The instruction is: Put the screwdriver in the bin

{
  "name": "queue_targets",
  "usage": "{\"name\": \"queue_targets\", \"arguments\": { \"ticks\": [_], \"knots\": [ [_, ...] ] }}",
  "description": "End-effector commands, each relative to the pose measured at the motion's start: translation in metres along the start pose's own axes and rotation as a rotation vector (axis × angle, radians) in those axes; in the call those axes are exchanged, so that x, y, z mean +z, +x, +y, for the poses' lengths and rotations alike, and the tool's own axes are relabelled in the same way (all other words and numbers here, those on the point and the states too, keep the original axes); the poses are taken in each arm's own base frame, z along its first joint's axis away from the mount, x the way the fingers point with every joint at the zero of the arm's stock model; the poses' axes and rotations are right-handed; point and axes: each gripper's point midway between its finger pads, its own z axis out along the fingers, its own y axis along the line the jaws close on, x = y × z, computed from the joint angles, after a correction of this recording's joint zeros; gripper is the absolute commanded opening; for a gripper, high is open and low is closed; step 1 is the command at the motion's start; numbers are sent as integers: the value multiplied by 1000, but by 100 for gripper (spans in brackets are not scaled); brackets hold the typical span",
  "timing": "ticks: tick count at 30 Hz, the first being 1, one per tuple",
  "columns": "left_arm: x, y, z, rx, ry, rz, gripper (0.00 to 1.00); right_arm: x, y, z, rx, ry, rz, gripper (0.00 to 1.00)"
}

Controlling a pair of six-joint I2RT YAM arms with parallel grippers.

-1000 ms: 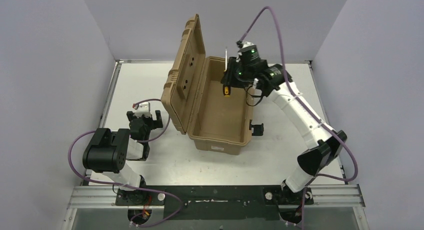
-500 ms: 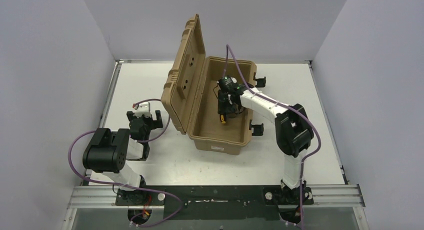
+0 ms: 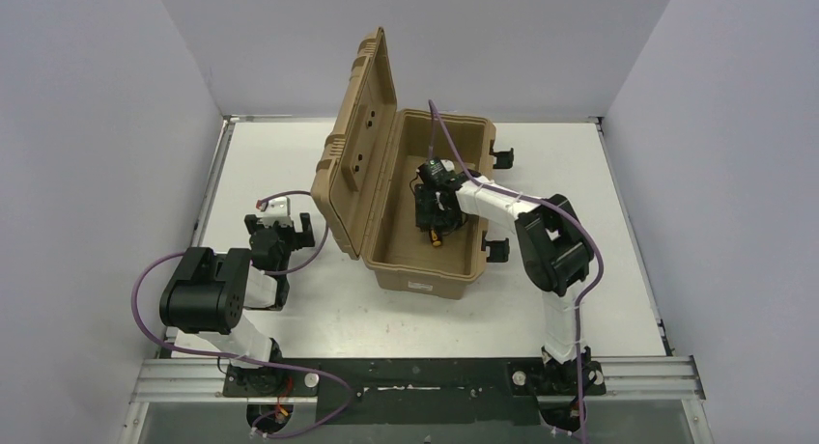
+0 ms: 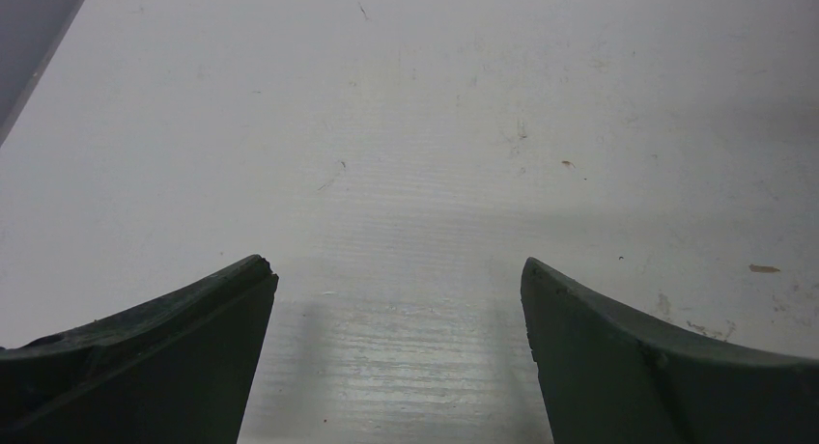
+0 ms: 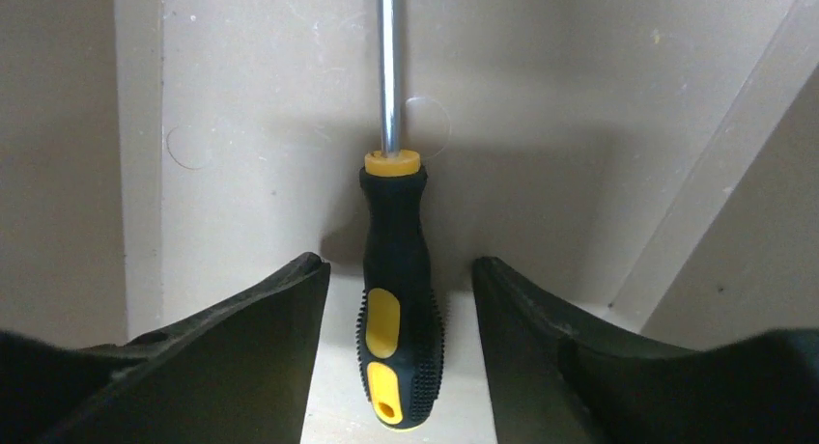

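The tan bin (image 3: 425, 275) stands in the middle of the table with its ribbed lid (image 3: 359, 164) swung up to the left. My right gripper (image 3: 432, 212) reaches down inside it. In the right wrist view the screwdriver (image 5: 396, 270), black and yellow handle with a silver shaft, lies on the bin floor (image 5: 241, 125). The right gripper (image 5: 398, 263) is open around the handle, with a gap on each side. From above, the yellow handle end (image 3: 436, 237) shows below the fingers. My left gripper (image 3: 280, 229) rests open over bare table, left of the bin; its wrist view shows the left gripper (image 4: 396, 264) holding nothing.
Black latches (image 3: 501, 156) (image 3: 495, 247) stick out from the bin's right side. The raised lid stands between the two arms. A purple cable (image 3: 439, 135) arcs above the right wrist. White walls enclose the table (image 3: 599, 193) on three sides.
The right arm swung from above the bin's far end down into it, carrying the screwdriver. Its jaws have now parted and the screwdriver lies free on the floor.
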Motion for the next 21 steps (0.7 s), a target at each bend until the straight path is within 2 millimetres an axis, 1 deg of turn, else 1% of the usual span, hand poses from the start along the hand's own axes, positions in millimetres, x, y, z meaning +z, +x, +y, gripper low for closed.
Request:
{"name": "queue_targets", "arguments": {
  "ticks": [1, 4, 7, 11, 14, 17, 19, 21],
  "knots": [
    [6, -23, -2, -12, 1, -75, 97, -17, -33, 0, -2, 18, -118, 65],
    [6, -22, -2, -13, 1, -75, 97, -36, -51, 2, -11, 21, -164, 71],
    [6, -23, -2, -12, 1, -75, 97, -67, -77, 10, -20, -3, -232, 80],
    [5, -23, -2, -12, 1, -75, 97, -111, -109, 22, -47, -83, -337, 100],
    [6, -22, -2, -13, 2, -74, 97, -143, -128, 23, -63, -158, -401, 100],
    [5, -22, -2, -13, 2, -75, 97, -177, -147, 16, -68, -260, -483, 100],
    [5, -22, -2, -12, 2, -74, 97, -200, -159, 1, -75, -289, -567, 100],
    [5, -23, -2, -12, 2, -75, 97, -222, -165, -20, -100, -276, -660, 100]
  ]
}}
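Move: Down inside the bin, the right hand has the screwdriver already loose between its parting fingers, its middle about 2 cm ahead, 1 cm left and 1 cm below. The bin's right wall stands some 9 cm to the right, level fore and aft; the near latch is about 12 cm right and 5 cm back, some 7 cm higher. From the idle left hand the screwdriver lies about 30 cm right, 2 cm ahead and slightly lower. Opening wide around the handle, the right hand first stays almost in place astride the screwdriver, then climbs about 20 cm off the bin floor, speeding up and drifting some 6 cm forward. The wrist tilts the fingers roughly 25 degrees outward from their steep downward pointing as the hand leaves the screwdriver, the fingers fully open. ##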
